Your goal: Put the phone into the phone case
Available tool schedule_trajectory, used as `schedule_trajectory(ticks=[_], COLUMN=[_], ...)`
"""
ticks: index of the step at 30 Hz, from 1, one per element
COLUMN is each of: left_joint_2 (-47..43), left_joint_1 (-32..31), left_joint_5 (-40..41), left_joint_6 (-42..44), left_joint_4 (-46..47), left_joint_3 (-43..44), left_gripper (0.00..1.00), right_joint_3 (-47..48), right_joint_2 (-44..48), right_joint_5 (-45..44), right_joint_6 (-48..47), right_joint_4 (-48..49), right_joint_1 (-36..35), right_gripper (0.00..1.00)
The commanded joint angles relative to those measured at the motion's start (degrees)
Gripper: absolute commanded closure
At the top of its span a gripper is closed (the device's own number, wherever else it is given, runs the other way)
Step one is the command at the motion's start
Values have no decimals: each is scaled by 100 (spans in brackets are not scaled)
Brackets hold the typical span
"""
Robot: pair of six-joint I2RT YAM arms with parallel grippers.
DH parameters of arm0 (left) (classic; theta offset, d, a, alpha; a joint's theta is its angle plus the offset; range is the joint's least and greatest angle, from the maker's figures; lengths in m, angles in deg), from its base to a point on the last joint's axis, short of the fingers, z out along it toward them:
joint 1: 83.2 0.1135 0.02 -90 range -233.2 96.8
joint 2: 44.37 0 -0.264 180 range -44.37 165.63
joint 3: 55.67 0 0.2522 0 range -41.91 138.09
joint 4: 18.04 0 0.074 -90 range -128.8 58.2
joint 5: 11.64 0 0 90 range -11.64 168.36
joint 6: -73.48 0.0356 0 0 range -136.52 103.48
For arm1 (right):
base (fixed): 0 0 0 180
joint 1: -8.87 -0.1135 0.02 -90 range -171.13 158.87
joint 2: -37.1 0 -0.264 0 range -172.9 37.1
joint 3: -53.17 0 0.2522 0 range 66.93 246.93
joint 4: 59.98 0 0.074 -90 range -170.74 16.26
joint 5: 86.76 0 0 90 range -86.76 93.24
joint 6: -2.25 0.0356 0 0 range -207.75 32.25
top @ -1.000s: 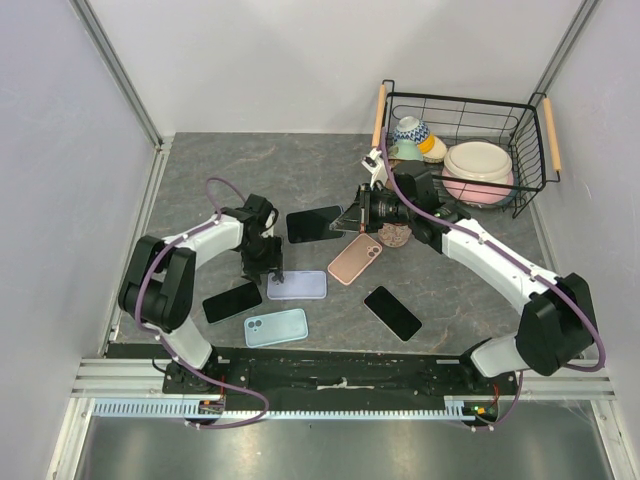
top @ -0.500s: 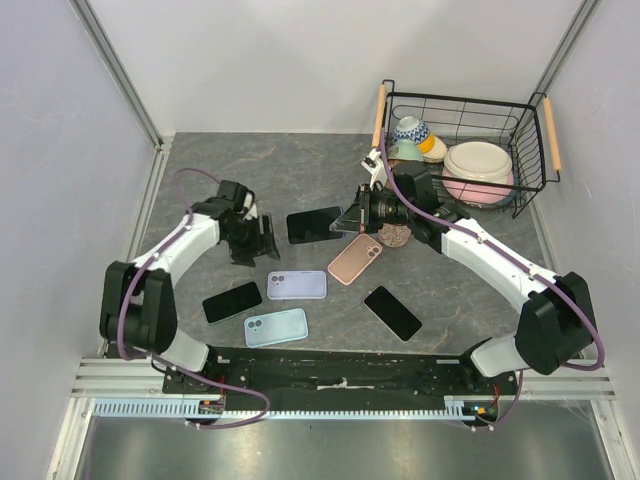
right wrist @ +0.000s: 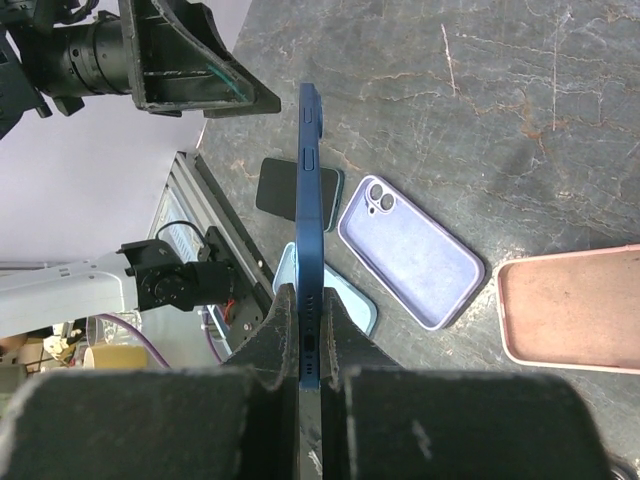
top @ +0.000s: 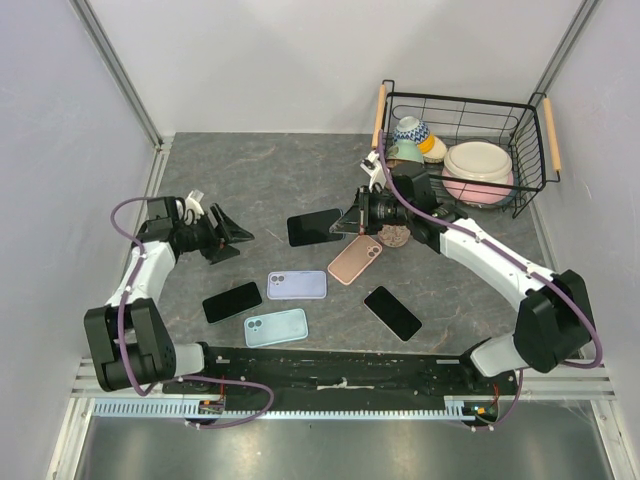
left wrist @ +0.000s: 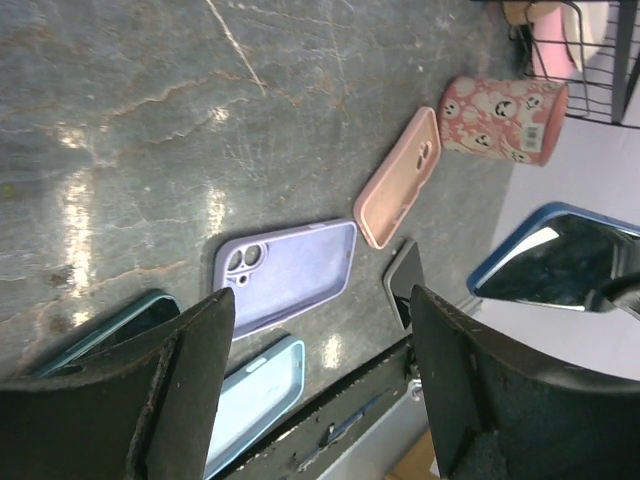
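My right gripper (top: pixel 350 222) is shut on a blue phone (top: pixel 315 225), holding it by one end, level above the table; in the right wrist view the phone (right wrist: pixel 312 240) shows edge-on between the fingers (right wrist: pixel 275 335). Below it lie three empty cases: a lilac case (top: pixel 297 285) (right wrist: pixel 412 255), a pink case (top: pixel 355 259) and a light blue case (top: pixel 276 327). My left gripper (top: pixel 226 236) stands open and empty at the left of the table, apart from the cases; its wrist view looks across the lilac case (left wrist: pixel 290 275) and pink case (left wrist: pixel 400 180).
Two dark phones lie flat, one at the front left (top: pixel 232 301) and one at the front right (top: pixel 392 313). A pink patterned cup (left wrist: pixel 500 120) stands under my right arm. A wire basket (top: pixel 530 150) with bowls fills the back right corner.
My left arm has swung away from the lilac case to the left side of the table, and its jaws have opened wider. The right arm and the phone have stayed put.
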Motion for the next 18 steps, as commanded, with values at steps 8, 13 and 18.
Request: schedule_trajectory(ticks=[8,13,18], left_joint_2=[-322,-401,-471], left_joint_1=[20,20,20], left_joint_5=[-905,-799,-764], left_joint_6=[-197,-100,-22], left_joint_4=[529,415,371], left_joint_3=[-108,-90,-134], left_gripper=[23,25,25], right_joint_3=[-31,-58,-171], right_joint_2=[-311,-591,-1030], right_joint_5=[290,202,141], right_joint_6=[293,443,864], right_joint_4=[435,532,787], right_joint_1=[-52,-333,-658], right_gripper=[100,100,100])
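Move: The lavender phone case that the held phone is being taken to lies flat on the table, about 15 cm to the left of the right hand, 6 cm nearer the base and some 21 cm below. The peach case is almost straight beneath that hand, about 1 cm farther out; the light-blue case sits 5 cm left of the lavender one and 11 cm nearer. From the left hand the lavender case is roughly 14 cm right, 7 cm back and 12 cm down. The phone, still pinched by one end in the right fingers, is brought down towards the lavender case: the right hand starts slowly, sinking about 5 cm, then gathers speed and swings left and a little back as well, rolling some 10 degrees so that its far side dips. The open, empty left hand only rises about 2 cm, easing slightly right. ##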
